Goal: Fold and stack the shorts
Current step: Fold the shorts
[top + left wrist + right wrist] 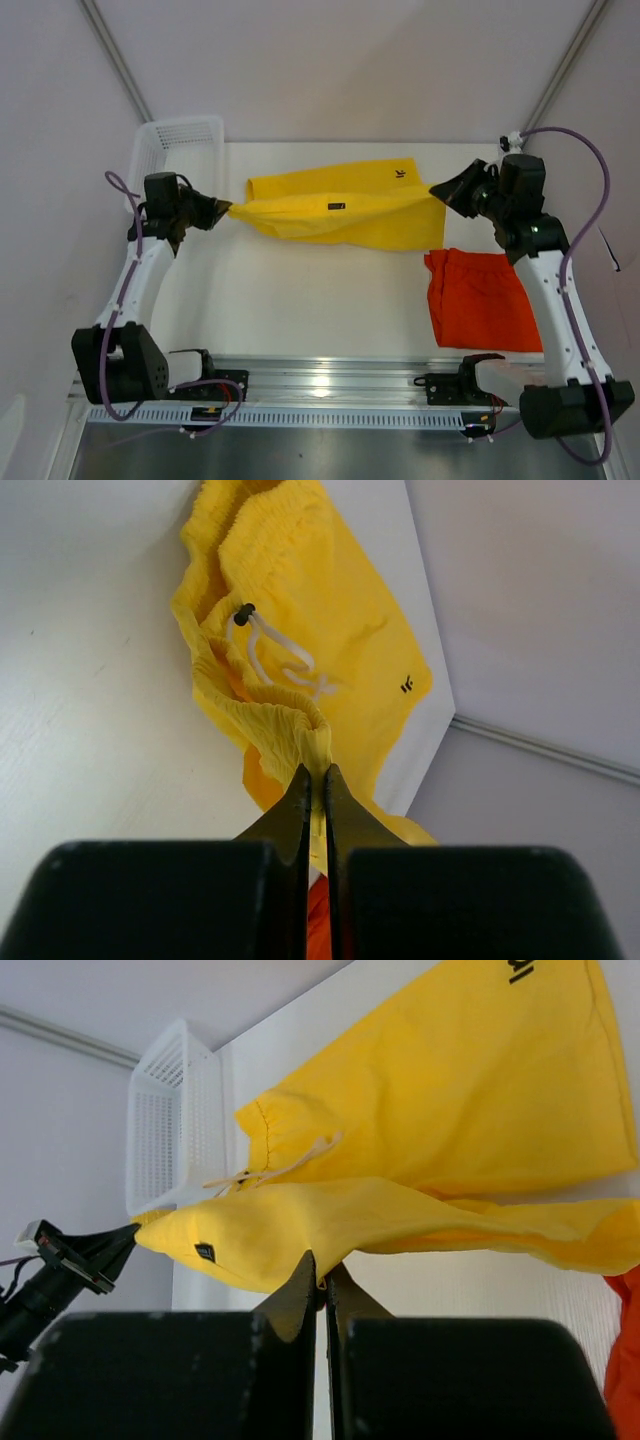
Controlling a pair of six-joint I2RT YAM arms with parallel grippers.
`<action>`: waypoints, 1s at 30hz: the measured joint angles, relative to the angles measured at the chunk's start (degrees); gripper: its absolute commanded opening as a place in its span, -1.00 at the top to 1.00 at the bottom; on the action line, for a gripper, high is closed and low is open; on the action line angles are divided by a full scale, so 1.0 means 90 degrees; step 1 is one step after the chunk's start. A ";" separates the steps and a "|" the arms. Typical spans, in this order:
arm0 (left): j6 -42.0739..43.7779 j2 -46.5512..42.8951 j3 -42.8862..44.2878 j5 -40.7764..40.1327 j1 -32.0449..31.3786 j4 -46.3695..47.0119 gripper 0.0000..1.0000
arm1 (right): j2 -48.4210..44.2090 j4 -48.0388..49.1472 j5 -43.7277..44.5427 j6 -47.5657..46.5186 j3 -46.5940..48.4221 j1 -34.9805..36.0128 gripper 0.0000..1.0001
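The yellow shorts (340, 208) hang stretched between both arms above the back of the table, with a far layer resting on the surface. My left gripper (226, 211) is shut on the shorts' left end; the gathered waistband (270, 720) with its white drawstring (285, 660) shows just past the tips (316, 772). My right gripper (436, 190) is shut on the right end, pinching a fabric edge (330, 1215) at the tips (322, 1265). The orange-red shorts (480, 298) lie folded flat at the right, under the right arm.
A white mesh basket (178, 150) stands at the back left corner, beside the left arm. An aluminium rail (320, 385) with the arm bases runs along the near edge. Grey walls close in behind and at the sides.
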 measured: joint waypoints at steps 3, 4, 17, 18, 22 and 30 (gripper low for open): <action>0.0000 -0.0794 -0.0491 0.0095 -0.0007 -0.0080 1.00 | -0.0937 -0.0313 -0.0036 -0.0158 -0.0469 0.0000 1.00; 0.0000 -0.1035 -0.0624 0.0117 -0.0007 -0.0134 1.00 | -0.1197 -0.0474 -0.0044 -0.0199 -0.0595 0.0000 1.00; 0.0163 -0.3517 -0.1496 0.0080 -0.0010 -0.1353 1.00 | -0.2730 -0.2135 -0.0107 -0.0542 -0.0542 0.0022 1.00; 0.0170 -0.3495 -0.1496 0.0083 -0.0010 -0.1367 1.00 | -0.2645 -0.2171 -0.0119 -0.0571 -0.0430 0.0022 1.00; 0.0170 -0.3041 -0.1496 0.0109 -0.0007 -0.1409 1.00 | -0.1999 -0.2305 -0.0187 -0.0721 0.0165 0.0039 1.00; 0.0158 -0.1982 -0.1292 0.0087 0.0029 -0.1304 1.00 | -0.0121 -0.2174 -0.0420 -0.0979 0.1324 0.0039 1.00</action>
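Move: Both grippers already hold the yellow shorts stretched between them. From the left gripper, the part of the shorts lying on the table is centred roughly 26 cm ahead, 24 cm to the right and 20 cm below; the white basket is about 26 cm ahead, 20 cm to the left and 14 cm lower. From the right gripper, that lying part is some 30 cm ahead, 20 cm to the left and 31 cm below; the folded red shorts are about 11 cm back, 17 cm right and 31 cm below. Keep both grippers shut on the yellow shorts and draw them back towards the bases together, about 12 cm on the left and a little more on the right, so the lying cloth is dragged along. Then reverse: ease the left forward slightly while sinking and tipping its fingers down, and swing the right forward some 8 cm, rising a little. ##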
